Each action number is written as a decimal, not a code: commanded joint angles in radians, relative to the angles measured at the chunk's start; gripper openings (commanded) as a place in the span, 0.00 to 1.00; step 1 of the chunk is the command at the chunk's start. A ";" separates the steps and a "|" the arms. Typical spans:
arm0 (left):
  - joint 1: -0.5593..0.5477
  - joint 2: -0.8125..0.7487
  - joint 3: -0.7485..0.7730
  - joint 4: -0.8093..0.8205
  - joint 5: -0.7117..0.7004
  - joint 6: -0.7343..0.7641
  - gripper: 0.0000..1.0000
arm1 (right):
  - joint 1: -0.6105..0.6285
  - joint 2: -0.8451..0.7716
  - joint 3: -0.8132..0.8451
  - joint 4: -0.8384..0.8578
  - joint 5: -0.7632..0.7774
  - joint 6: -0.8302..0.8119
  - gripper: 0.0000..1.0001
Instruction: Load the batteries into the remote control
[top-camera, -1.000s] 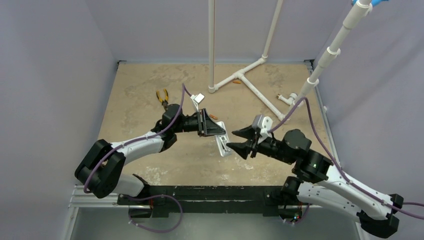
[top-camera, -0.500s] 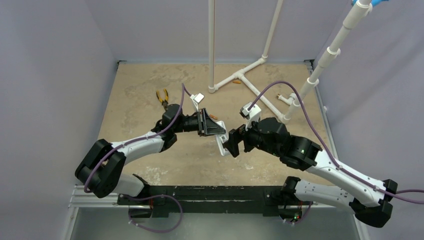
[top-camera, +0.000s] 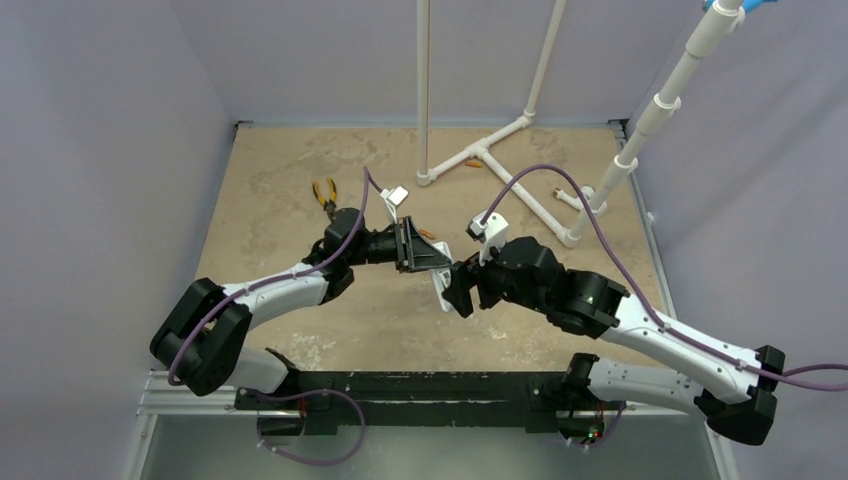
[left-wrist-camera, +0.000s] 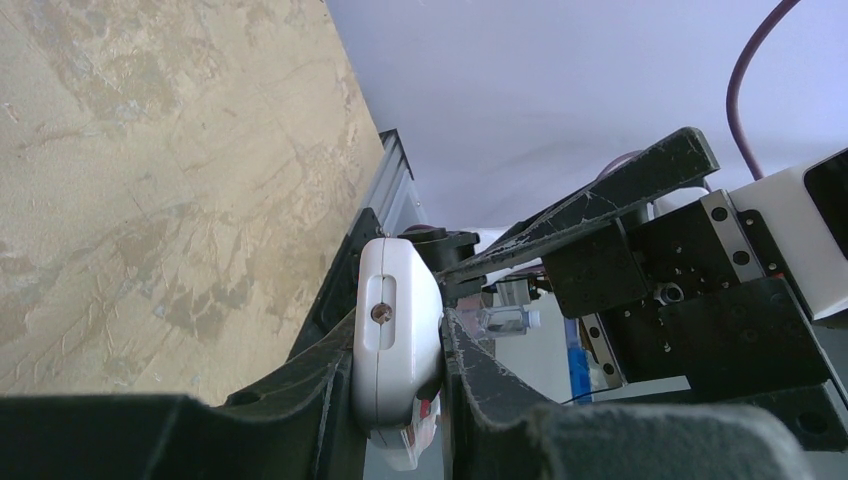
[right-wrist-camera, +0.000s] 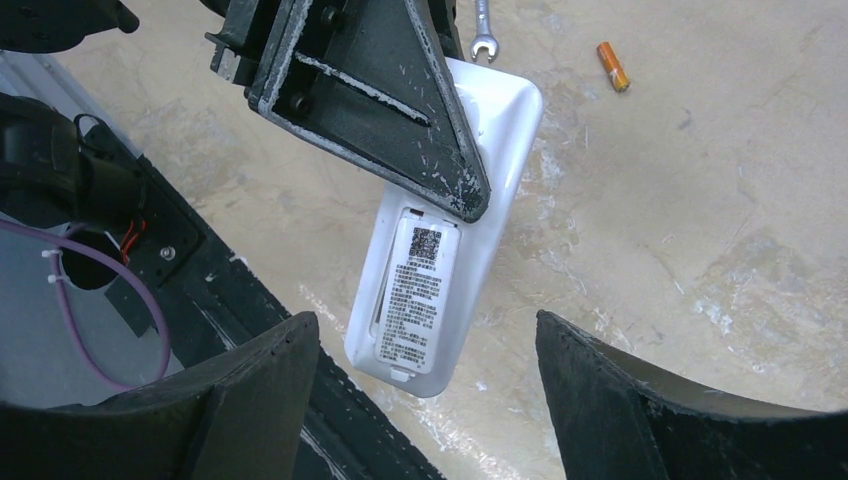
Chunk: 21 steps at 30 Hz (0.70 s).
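My left gripper (top-camera: 428, 258) is shut on the remote control (top-camera: 440, 282), a slim white handset held above the table. In the left wrist view its rounded end (left-wrist-camera: 396, 335) is pinched between my fingers (left-wrist-camera: 478, 385). In the right wrist view the remote's back (right-wrist-camera: 440, 275) faces the camera, with a printed label over the battery recess. My right gripper (right-wrist-camera: 422, 325) is open, its jaws spread wide on either side of the remote's lower end without touching it. One orange battery (right-wrist-camera: 611, 66) lies on the table beyond the remote. Another battery (top-camera: 473, 163) lies by the pipe frame.
Yellow-handled pliers (top-camera: 324, 192) lie at the back left. A small silver wrench (right-wrist-camera: 483, 30) lies near the battery. A white PVC pipe frame (top-camera: 480, 155) stands at the back, with slanted pipes on the right. The black base rail (top-camera: 400, 385) runs along the near edge.
My right arm has lowered and turned, bringing its open jaws around the remote's lower end. My left gripper has kept still with the remote.
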 joint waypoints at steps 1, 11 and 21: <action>-0.007 0.006 0.014 0.045 0.001 -0.008 0.00 | 0.013 0.002 0.002 0.018 0.043 0.020 0.74; -0.007 0.008 0.018 0.045 -0.001 -0.008 0.00 | 0.026 0.034 0.002 0.022 0.052 0.016 0.59; -0.007 0.013 0.017 0.048 -0.001 -0.008 0.00 | 0.035 0.064 0.005 0.022 0.048 0.014 0.51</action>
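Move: The battery cover, already in place on the back of the remote, lies about 3 cm to the left of my right hand, 1 cm back and 3 cm below. My left fingers, gripping the remote's farther half, are some 5 cm ahead of my right hand, 3 cm left and slightly lower. A loose battery lies on the table roughly 20 cm ahead, 7 cm left and 22 cm down. From my left hand the cover is about 6 cm back, 0 cm sideways, nearly level. I ease my right hand down about 2 cm and nearly 1 cm left, bringing the fingertips in towards the cover end of the remote. As it sinks I narrow the fingers from wide to about half open, one tip on either side of the cover, with hardly any wrist turn. My left hand keeps its grip and holds the remote almost still. ##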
